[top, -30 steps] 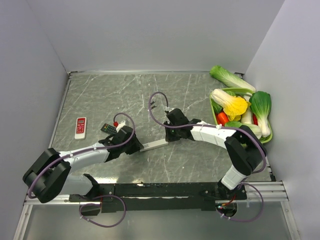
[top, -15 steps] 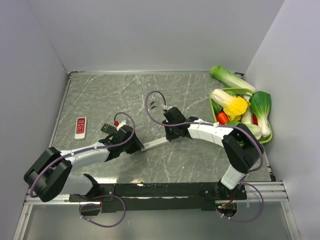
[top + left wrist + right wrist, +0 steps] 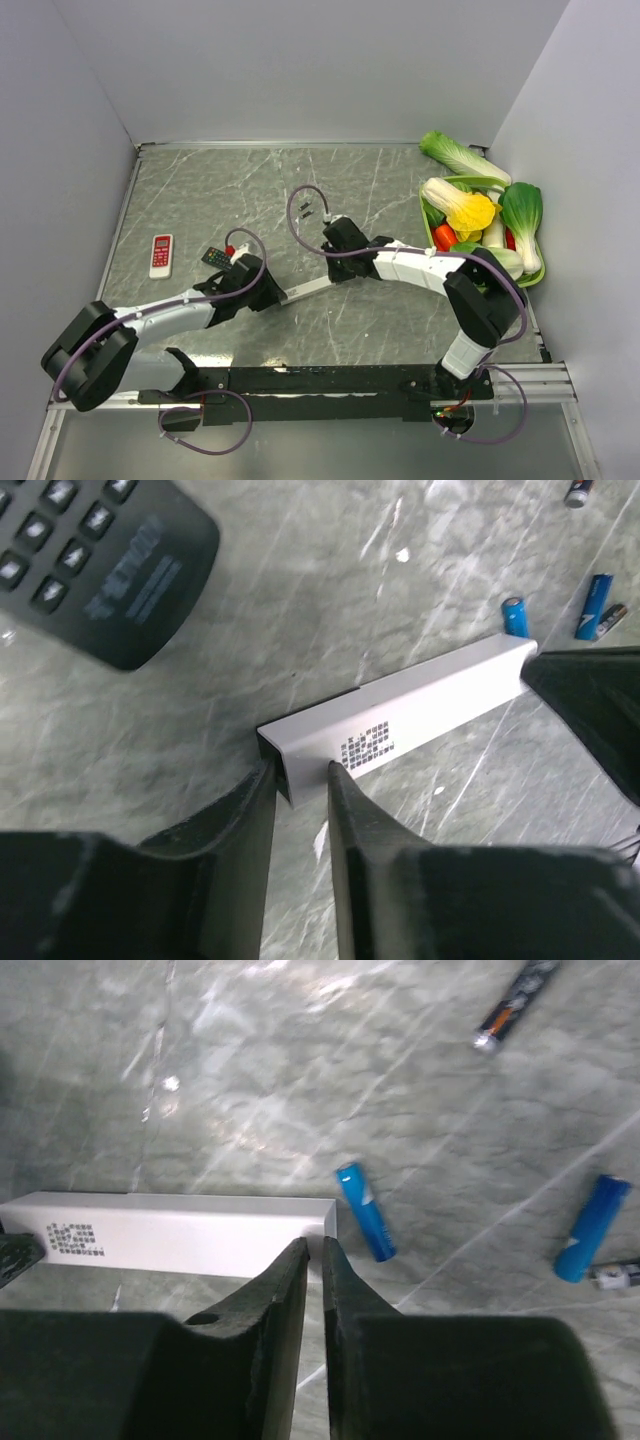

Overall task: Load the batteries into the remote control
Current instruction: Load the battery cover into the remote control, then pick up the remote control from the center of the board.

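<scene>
A long white remote control (image 3: 310, 288) (image 3: 420, 715) (image 3: 170, 1232) lies slantwise on the marble table. My left gripper (image 3: 270, 292) (image 3: 300, 775) is shut across its left end. At its right end my right gripper (image 3: 338, 266) (image 3: 314, 1248) rests its tips on the remote, jaws almost together with nothing visible between them. One blue battery (image 3: 365, 1210) (image 3: 514, 616) lies right beside that end. Farther off are another blue battery (image 3: 590, 1228) (image 3: 597, 592) and a black battery (image 3: 515, 1005) (image 3: 578, 492).
A black remote (image 3: 217, 257) (image 3: 100, 560) lies just left of my left gripper, and a small white and red remote (image 3: 161, 255) sits farther left. A green tray (image 3: 426, 212) of toy vegetables stands at the right edge.
Both grippers have stayed almost in place along with the white remote. Their hold on its two ends looks unchanged.
</scene>
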You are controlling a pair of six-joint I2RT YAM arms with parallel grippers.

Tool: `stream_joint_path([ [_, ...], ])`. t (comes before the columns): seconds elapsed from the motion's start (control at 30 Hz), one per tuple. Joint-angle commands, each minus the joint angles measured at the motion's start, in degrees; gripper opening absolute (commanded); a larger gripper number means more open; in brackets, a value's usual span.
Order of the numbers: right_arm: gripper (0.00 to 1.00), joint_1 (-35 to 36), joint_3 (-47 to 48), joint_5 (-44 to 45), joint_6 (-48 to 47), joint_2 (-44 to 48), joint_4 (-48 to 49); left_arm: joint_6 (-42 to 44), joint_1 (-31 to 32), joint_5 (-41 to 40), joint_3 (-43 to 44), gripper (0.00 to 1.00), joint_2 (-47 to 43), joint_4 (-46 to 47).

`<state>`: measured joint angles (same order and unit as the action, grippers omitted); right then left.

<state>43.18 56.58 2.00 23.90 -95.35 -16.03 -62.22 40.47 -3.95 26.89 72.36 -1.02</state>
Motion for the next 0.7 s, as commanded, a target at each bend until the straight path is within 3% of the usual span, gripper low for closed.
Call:
stream_joint_path([
  [0.0,0.31,4.72,-1.56,-8.16,-1.04,6.38,1.01,0.16,1.1,-0.35,-1.14,0.34,-3.78,-3.63],
  [0.07,0.4,4.63,-1.12,-7.36,-5.41,8.5,-0.13,0.69,1.1,-2.02,-0.88,0.41,-5.99,-6.53],
  [0.1,0.5,4.72,-1.12,-7.71,-7.44,10.52,-0.31,0.87,1.02,-3.86,-0.44,0.45,-8.44,-7.41],
  [0.13,0.54,4.72,-1.12,-8.15,-9.64,11.41,-0.4,1.13,1.02,-4.75,-0.27,0.58,-9.85,-8.55],
  [0.3,0.79,4.63,-0.86,-13.76,-27.22,14.23,-2.59,1.4,1.02,-11.85,0.44,0.84,-20.03,-15.5],
  [0.4,0.89,4.63,0.55,-18.42,-35.75,13.44,-5.05,0.17,0.93,-15.98,0.61,0.91,-26.53,-20.05],
  [0.53,0.89,5.33,3.79,-21.15,-42.79,9.84,-8.48,-2.12,0.93,-22.31,1.23,0.96,-35.42,-27.18],
  [0.67,0.89,7.18,6.61,-18.09,-47.45,3.44,-10.69,-3.09,0.84,-28.3,2.11,0.99,-44.57,-33.16],
])
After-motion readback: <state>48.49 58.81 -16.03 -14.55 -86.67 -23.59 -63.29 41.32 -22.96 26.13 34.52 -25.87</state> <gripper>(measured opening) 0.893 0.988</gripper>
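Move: The white remote control lies between the grippers, one set of fingertips at each end. Its middle is about 6 cm to the right of the left hand and 2 cm ahead; from the right hand it is some 7 cm left and 2 cm back, both times about 1 cm lower. The black remote lies 8 cm ahead and 10 cm left of the left hand. A blue battery sits 2 cm ahead and 1 cm right of the right hand, a second about 4 cm ahead and 8 cm right. Open both grippers wide and come free of the white remote's two ends. Lift the left hand about 9 cm while swinging it 8 cm left, tilting its fingers up. Draw the right hand back about 6 cm and a little left, rising some 7 cm before easing slightly down, and turn it about 45 degrees counter-clockwise. ##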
